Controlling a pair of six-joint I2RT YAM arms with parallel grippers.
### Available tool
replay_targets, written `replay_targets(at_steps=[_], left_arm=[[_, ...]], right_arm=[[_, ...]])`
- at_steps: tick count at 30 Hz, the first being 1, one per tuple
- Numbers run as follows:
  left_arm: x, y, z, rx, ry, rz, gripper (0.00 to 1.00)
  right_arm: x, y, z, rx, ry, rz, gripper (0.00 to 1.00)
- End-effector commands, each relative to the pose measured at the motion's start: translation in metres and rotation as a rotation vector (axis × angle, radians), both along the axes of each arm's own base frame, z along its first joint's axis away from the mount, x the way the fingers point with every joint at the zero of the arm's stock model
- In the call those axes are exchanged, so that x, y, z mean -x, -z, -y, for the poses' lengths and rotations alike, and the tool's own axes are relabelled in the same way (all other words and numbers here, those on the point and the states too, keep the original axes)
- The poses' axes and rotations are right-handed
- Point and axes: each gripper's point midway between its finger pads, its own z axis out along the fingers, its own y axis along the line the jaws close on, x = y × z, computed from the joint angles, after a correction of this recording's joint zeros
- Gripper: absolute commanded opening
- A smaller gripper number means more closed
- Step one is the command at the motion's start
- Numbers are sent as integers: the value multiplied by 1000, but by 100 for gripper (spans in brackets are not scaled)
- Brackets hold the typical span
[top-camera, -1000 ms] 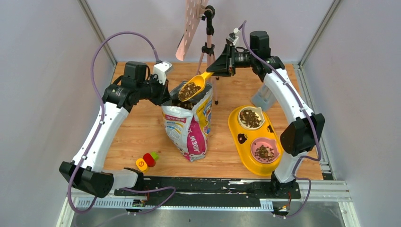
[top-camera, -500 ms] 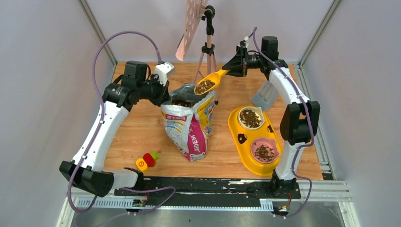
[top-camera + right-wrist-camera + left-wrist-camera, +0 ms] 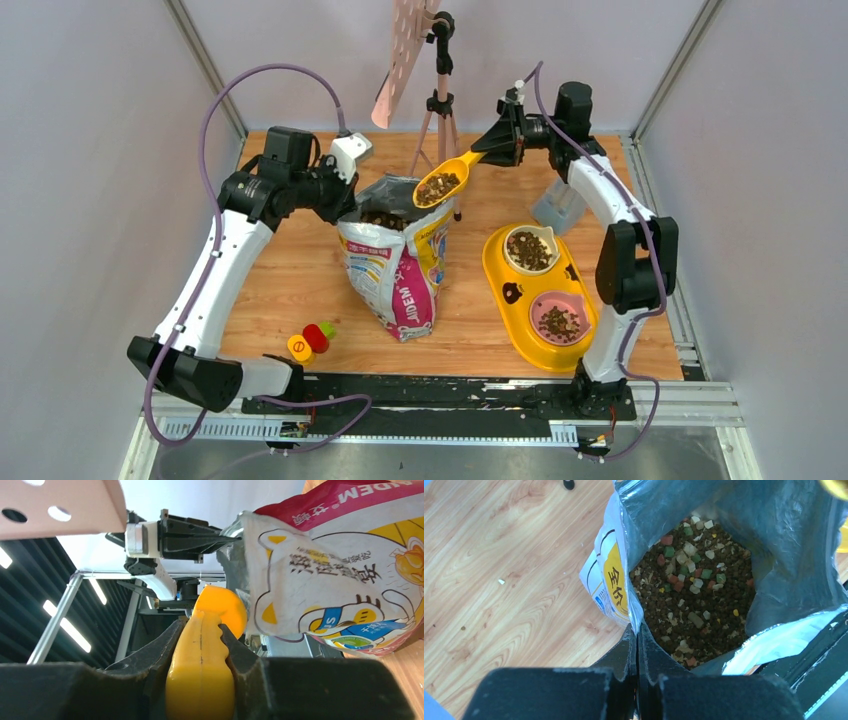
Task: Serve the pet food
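The printed bag [image 3: 395, 265] stands open in the middle of the table with pet food [image 3: 696, 595] inside, dark kibble mixed with coloured bits. My left gripper [image 3: 345, 195] is shut on the bag's left rim [image 3: 634, 620], pinching the foil edge. My right gripper [image 3: 492, 148] is shut on the handle of the yellow scoop [image 3: 443, 183], which hangs above the bag's right edge with a heap of pet food [image 3: 435, 187] in it. In the right wrist view the scoop handle [image 3: 201, 670] fills the gap between the fingers, its underside next to the bag [image 3: 330, 575].
A yellow double feeder [image 3: 500, 265] lies right of the bag; its white bowl [image 3: 530, 250] and pink bowl [image 3: 558, 320] both hold kibble. A tripod [image 3: 440, 100] with a pink perforated board stands behind the bag. Small red, yellow and green caps [image 3: 310, 340] sit front left. A grey container [image 3: 558, 205] is at right.
The right gripper has carried the loaded scoop from above the bag's mouth to the right and slightly down. The left gripper keeps its hold on the bag rim.
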Motion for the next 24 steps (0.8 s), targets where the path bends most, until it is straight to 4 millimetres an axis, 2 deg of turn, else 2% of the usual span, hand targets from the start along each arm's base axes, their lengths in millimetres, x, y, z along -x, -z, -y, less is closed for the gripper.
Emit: replay_targets(at_steps=[1, 7, 12, 13, 18, 24], left_arm=[[-13, -53, -4, 29, 3, 240, 0], [-11, -59, -5, 32, 9, 269, 0], [-8, -59, -4, 47, 11, 274, 0], [-9, -59, -4, 49, 6, 278, 0], [-11, -68, -2, 74, -4, 302, 0], [-6, -71, 1, 91, 21, 319, 0]], right_arm=[[35, -47, 13, -24, -22, 185, 0], [52, -51, 33, -17, 18, 197, 0], [69, -46, 56, -12, 42, 205, 0], [69, -44, 68, -9, 69, 211, 0], [87, -32, 105, -4, 114, 224, 0], [113, -16, 140, -27, 140, 238, 0]])
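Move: The right hand grips the handle of the kibble-filled yellow scoop. The cream bowl lies about 12 cm to its right, 2 cm back and some 30 cm below; the pink bowl is about 15 cm nearer the robot and 5 cm farther right than the cream one. The bag's mouth is roughly 15 cm left, 7 cm back and 8 cm lower. From the left hand, on the bag's rim, the cream bowl is some 35 cm right, 8 cm ahead and 26 cm down. The right hand keeps hold of the loaded scoop and carries it away from the bag's right-hand rim towards the bowls, first backing off and rising about 4 cm, then swinging ever faster to the right and sinking most of that height again, some 12 cm right and 7 cm back in all. Late in the swing it turns about 15 degrees clockwise and rolls slightly, with the scoop still bowl-up, while the left hand stays put and keeps pinching the bag's rim. ##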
